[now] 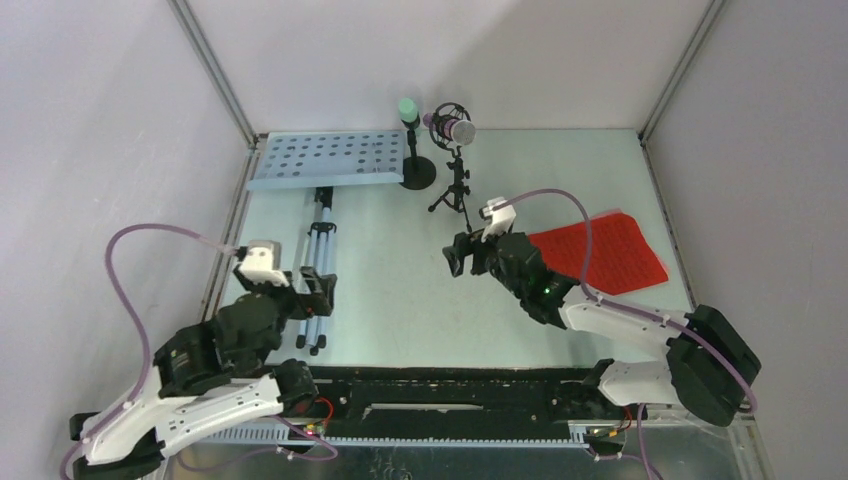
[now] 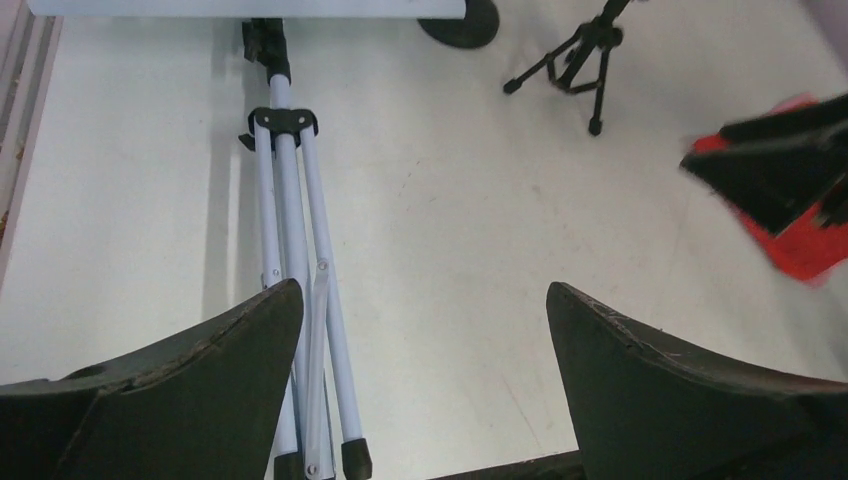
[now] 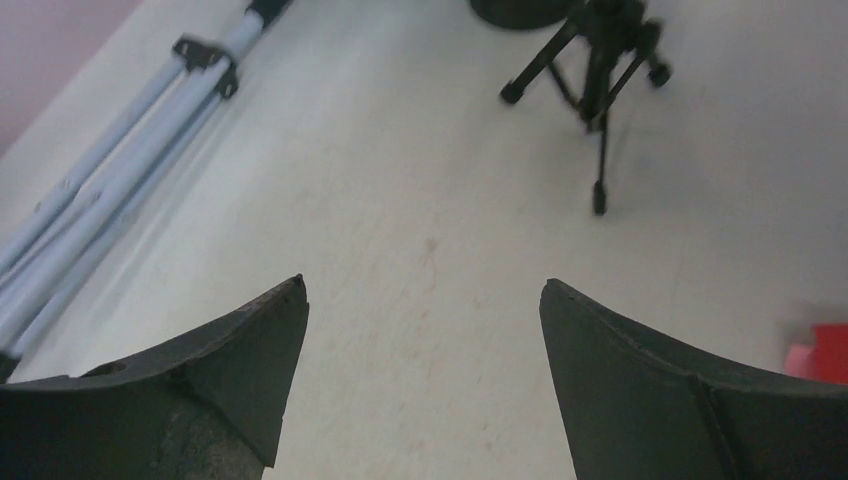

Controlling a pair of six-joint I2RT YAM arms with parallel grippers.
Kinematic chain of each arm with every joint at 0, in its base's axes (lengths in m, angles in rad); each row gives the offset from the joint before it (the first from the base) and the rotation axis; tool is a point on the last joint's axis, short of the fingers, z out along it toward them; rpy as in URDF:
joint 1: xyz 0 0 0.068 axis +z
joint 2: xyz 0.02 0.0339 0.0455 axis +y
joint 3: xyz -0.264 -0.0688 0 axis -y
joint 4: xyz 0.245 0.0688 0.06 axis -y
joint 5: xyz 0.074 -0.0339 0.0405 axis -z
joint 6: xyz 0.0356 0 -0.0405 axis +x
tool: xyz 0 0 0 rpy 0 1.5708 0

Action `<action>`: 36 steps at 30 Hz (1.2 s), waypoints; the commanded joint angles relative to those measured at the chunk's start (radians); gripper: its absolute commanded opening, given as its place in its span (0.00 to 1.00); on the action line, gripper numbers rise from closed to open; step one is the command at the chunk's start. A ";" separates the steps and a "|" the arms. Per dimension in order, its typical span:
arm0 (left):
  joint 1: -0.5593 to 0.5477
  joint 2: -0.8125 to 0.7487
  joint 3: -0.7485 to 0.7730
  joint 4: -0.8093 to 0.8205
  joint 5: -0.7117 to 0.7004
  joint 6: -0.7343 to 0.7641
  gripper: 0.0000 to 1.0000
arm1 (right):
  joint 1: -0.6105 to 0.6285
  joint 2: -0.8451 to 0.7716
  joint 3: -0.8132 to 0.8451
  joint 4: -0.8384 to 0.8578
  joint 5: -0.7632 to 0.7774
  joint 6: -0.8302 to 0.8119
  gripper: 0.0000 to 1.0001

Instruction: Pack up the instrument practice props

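Note:
The pale blue perforated music desk (image 1: 325, 160) lies at the back left, its blue-grey tripod (image 1: 318, 262) folded flat toward me. My left gripper (image 1: 315, 292) hovers open over the tripod's feet (image 2: 300, 300), its left finger above the legs, nothing between the jaws. A mint microphone (image 1: 408, 108) stands on a round-based black mount (image 1: 418, 172). Beside it a glittery purple microphone (image 1: 458, 128) sits on a small black tripod mount (image 1: 455, 192). My right gripper (image 1: 465, 252) is open over bare table (image 3: 423, 290), just in front of that mount (image 3: 600, 70). Red score sheets (image 1: 605, 250) lie at the right.
Grey enclosure walls with metal corner posts (image 1: 215, 80) close in the table on three sides. A purple cable (image 1: 560, 200) arcs over the red sheets to the right wrist. A pink sheet edge (image 3: 797, 360) peeks out beside the red one.

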 commanded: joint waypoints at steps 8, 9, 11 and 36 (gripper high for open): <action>0.417 0.112 -0.086 0.146 0.421 0.125 1.00 | -0.202 0.221 0.109 0.394 -0.138 -0.138 0.93; 0.417 0.112 -0.081 0.145 0.414 0.136 1.00 | -0.210 0.248 0.137 0.396 -0.149 -0.159 0.93; 0.417 0.102 -0.092 0.155 0.414 0.157 1.00 | -0.225 0.299 0.190 0.398 -0.170 -0.193 0.92; 0.419 0.051 -0.141 0.187 0.348 0.177 1.00 | -0.334 0.701 0.594 0.370 -0.325 -0.316 0.46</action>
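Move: The microphone on the small black tripod stands about 22 cm ahead of the right hand and 2 cm to its left, its middle some 3 cm higher. The green-headed microphone stand is 29 cm ahead and 11 cm left; the music stand's tray lies 30 cm ahead, 30 cm left and low; the red sheet music lies 33 cm right and 8 cm ahead, on the table. From the left hand, the tripod microphone is about 31 cm ahead, 25 cm right and 7 cm lower. The right hand reaches about 21 cm forward to the microphone's small tripod, climbing a few centimetres and tipping its fingers up some 20 degrees; its wide-open fingers begin to shut halfway there, until they straddle the post below the round mount, against it, at about half opening. Meanwhile the empty left hand sinks about 4 cm and edges forward above the folded music stand, fingers open, then waits. ##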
